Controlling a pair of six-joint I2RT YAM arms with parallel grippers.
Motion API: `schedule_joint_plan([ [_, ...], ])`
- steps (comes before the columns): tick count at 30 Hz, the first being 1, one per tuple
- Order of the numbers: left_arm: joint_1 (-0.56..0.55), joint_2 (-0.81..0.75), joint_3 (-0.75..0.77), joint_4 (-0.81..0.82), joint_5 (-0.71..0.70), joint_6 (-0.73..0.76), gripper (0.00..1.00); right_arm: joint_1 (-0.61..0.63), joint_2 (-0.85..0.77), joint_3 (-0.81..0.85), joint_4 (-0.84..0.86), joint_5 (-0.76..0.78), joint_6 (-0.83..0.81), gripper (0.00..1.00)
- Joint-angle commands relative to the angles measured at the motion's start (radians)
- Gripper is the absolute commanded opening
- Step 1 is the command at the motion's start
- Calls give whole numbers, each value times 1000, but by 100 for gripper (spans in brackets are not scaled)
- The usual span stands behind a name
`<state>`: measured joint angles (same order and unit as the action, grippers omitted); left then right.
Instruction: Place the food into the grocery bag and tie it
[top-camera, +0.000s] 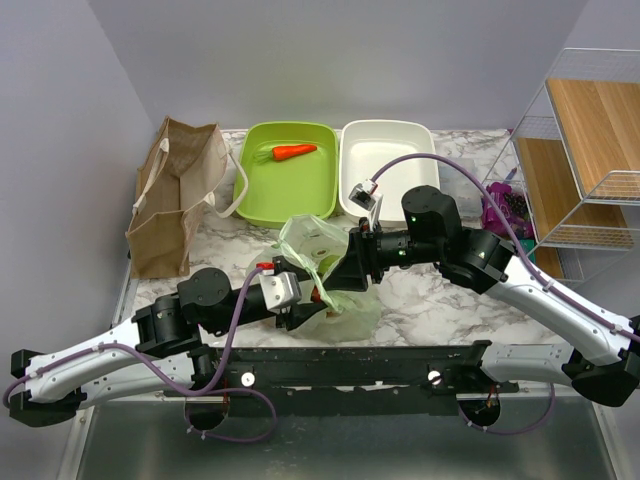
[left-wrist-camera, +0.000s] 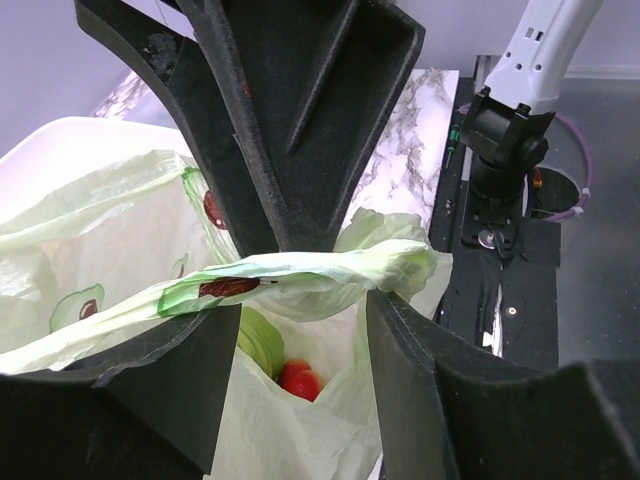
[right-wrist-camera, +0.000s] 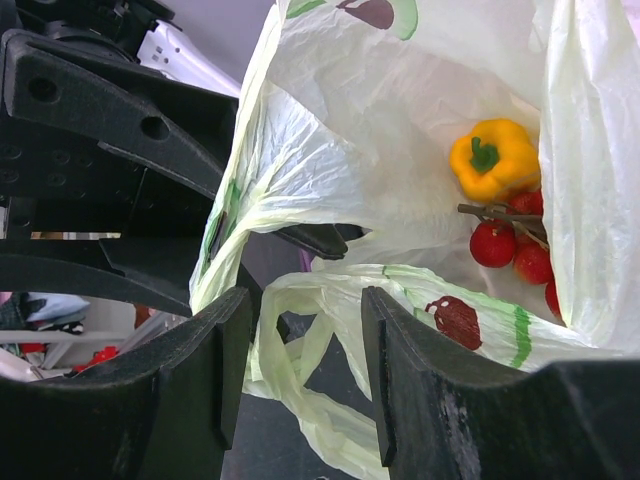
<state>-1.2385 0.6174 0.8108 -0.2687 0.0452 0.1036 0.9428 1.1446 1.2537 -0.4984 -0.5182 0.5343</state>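
The grocery bag (top-camera: 310, 240) sits at the table's middle between both arms, pale green with avocado prints. My left gripper (top-camera: 303, 300) is at its near side and my right gripper (top-camera: 347, 268) at its right side. In the left wrist view the left gripper (left-wrist-camera: 300, 310) stands open over the bag's mouth, a rim strip (left-wrist-camera: 300, 275) stretched across just beyond its fingertips. A red tomato (left-wrist-camera: 300, 378) and the green cabbage (left-wrist-camera: 258, 340) lie below. The right gripper (right-wrist-camera: 305, 300) is open around a loose handle loop (right-wrist-camera: 290, 350). A yellow pepper (right-wrist-camera: 492, 158) and cherry tomatoes (right-wrist-camera: 497, 243) lie inside.
A brown fabric tote bag (top-camera: 175, 200) stands at the back left. Behind the grocery bag are a green bin (top-camera: 262, 200) holding a carrot (top-camera: 294, 152) and a white bin (top-camera: 385, 150). A wire shelf (top-camera: 585, 150) fills the right side, purple items (top-camera: 510, 210) at its foot.
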Motion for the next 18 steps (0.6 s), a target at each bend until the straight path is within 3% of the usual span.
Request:
schedule_joint_plan([
  [1, -3, 0, -7, 42, -36, 26, 55, -1, -7, -4, 18, -29, 7, 54],
  [13, -3, 23, -16, 72, -7, 28, 44, -1, -7, -1, 18, -34, 8, 54],
  [18, -3, 30, -18, 87, 4, 30, 22, -1, -7, 2, 15, -36, 7, 54],
])
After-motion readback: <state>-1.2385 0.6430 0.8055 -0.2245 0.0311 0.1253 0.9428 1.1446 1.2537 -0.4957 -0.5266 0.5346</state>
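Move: The bag strand that the left fingers close on crosses about 3 cm to the left hand's right, level with it, just off the right fingers; from the right hand it lies some 2 cm to the left and 1 cm back. The right gripper's tips are about 5 cm to the left hand's right and 1 cm farther out. Down in the bag, roughly 15 cm below the left hand, the tomatoes sit about 4 cm to its right and 1 cm back, the cabbage 4 cm to its right and 5 cm ahead. Around the pale bag strand beside the right gripper, the left fingers, reaching through the handle loop, close by rather more than a third of their gap; a firm pinch isn't yet to be seen. The left hand barely shifts, creeping about 0.5 cm forward and then as much to the right, towards the strand. The right hand stays put with its fingers still apart in the stretched handle, keeping it spread. ##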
